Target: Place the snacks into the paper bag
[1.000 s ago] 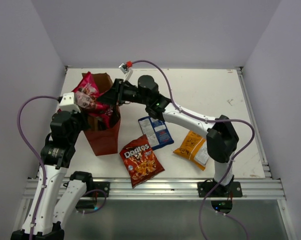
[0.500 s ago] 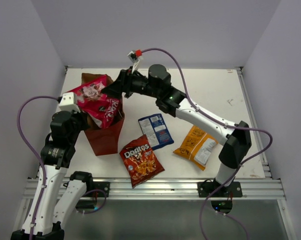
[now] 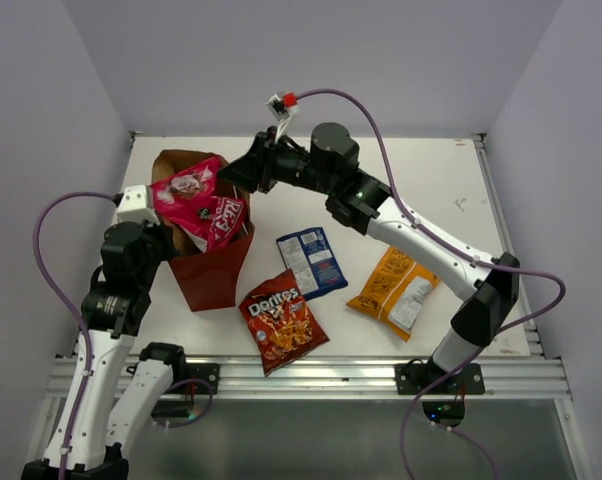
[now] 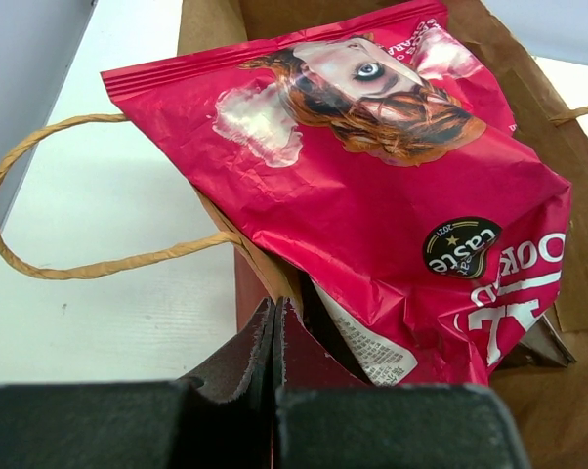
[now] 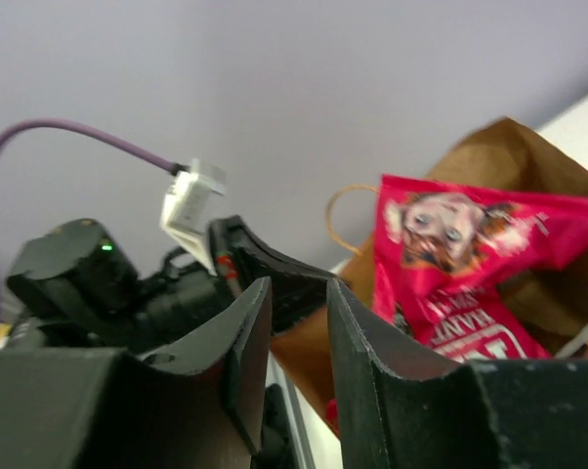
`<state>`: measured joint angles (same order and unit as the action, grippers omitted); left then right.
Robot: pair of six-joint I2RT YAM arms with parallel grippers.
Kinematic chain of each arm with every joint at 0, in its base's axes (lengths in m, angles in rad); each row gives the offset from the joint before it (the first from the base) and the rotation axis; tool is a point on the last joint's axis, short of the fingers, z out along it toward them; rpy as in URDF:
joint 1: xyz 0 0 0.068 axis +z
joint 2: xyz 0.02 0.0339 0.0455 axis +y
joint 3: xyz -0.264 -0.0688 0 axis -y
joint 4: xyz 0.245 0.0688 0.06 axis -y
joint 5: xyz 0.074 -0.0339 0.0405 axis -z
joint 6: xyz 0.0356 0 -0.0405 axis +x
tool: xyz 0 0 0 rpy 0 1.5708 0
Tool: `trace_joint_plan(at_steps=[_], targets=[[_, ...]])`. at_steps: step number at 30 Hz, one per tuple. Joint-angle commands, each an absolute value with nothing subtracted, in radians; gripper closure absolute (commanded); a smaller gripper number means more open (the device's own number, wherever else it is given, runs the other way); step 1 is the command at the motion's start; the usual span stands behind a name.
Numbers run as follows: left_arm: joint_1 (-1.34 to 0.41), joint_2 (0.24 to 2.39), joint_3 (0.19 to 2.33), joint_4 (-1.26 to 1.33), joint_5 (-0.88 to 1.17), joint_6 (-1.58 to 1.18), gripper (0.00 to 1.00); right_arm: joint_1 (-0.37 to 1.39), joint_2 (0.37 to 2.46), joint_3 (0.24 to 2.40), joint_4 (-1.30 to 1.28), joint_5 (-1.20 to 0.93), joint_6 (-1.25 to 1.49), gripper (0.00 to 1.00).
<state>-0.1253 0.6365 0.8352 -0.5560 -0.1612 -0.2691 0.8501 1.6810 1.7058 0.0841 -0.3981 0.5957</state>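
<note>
The reddish-brown paper bag (image 3: pixel 213 278) stands upright at the left of the table. The pink-magenta packet (image 3: pixel 199 205) lies tilted across its open mouth, partly inside. My left gripper (image 3: pixel 176 243) is shut on the bag's near rim; in the left wrist view (image 4: pixel 274 315) the fingers pinch the paper edge below the pink packet (image 4: pixel 372 205). My right gripper (image 3: pixel 227 178) is open and empty, just right of the bag's mouth and apart from the packet. The right wrist view shows its gripper (image 5: pixel 299 285) with the pink packet (image 5: pixel 470 264) beyond. The dark brown packet is out of view.
The blue-and-white packet (image 3: pixel 311 262), the red-orange Doritos packet (image 3: pixel 283 320) and the orange-yellow packet (image 3: pixel 393 292) lie flat on the white table (image 3: pixel 421 180) right of the bag. A string handle (image 4: pixel 79 264) hangs off the bag's left side. Walls enclose the table.
My right gripper let go of the pink packet and drew back up and to the right. The packet settled flatter across the bag's mouth. My left gripper kept its hold.
</note>
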Motion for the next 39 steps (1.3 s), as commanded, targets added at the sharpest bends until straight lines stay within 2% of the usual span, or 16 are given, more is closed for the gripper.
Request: trace_joint_plan(at_steps=[1, 4, 11, 15, 19, 32, 39], targets=[[-0.124, 0.624, 0.854, -0.545, -0.216, -0.256, 1.0, 0.85, 1.613, 1.692, -0.085, -0.286, 0.525, 0.64], [-0.124, 0.621, 0.862, -0.535, -0.251, -0.256, 1.0, 0.848, 1.539, 1.635, -0.245, -0.19, 0.468, 0.51], [-0.124, 0.65, 0.92, -0.489, -0.179, -0.235, 1.0, 0.85, 1.389, 1.34, -0.342, -0.003, 0.436, 0.49], [-0.124, 0.626, 0.91, -0.483, -0.184, -0.215, 1.0, 0.85, 1.359, 1.293, -0.368, 0.035, 0.44, 0.49], [-0.126, 0.638, 0.887, -0.491, -0.217, -0.216, 1.0, 0.85, 1.362, 1.258, -0.376, 0.003, 0.463, 0.47], [-0.124, 0.673, 0.847, -0.515, -0.302, -0.239, 1.0, 0.868, 1.413, 0.939, -0.244, -0.169, 0.577, 0.43], [-0.124, 0.673, 0.841, -0.512, -0.31, -0.245, 1.0, 0.907, 1.446, 0.868, -0.186, -0.204, 0.604, 0.42]])
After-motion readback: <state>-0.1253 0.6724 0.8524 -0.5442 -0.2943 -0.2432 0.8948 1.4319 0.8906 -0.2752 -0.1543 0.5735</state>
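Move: The Doritos bag lies about 42 cm below the right hand, some 14 cm back and 9 cm to its right. On the table too, the blue packet is 14 cm to the hand's right, level with it; the paper bag stands under the hand, its middle about 7 cm left. From the left hand, the Doritos are some 21 cm right, 12 cm back and 25 cm below. Right hand sinks some 33 cm and rightward towards the Doritos, tipping down and opening; left drags bag left. ##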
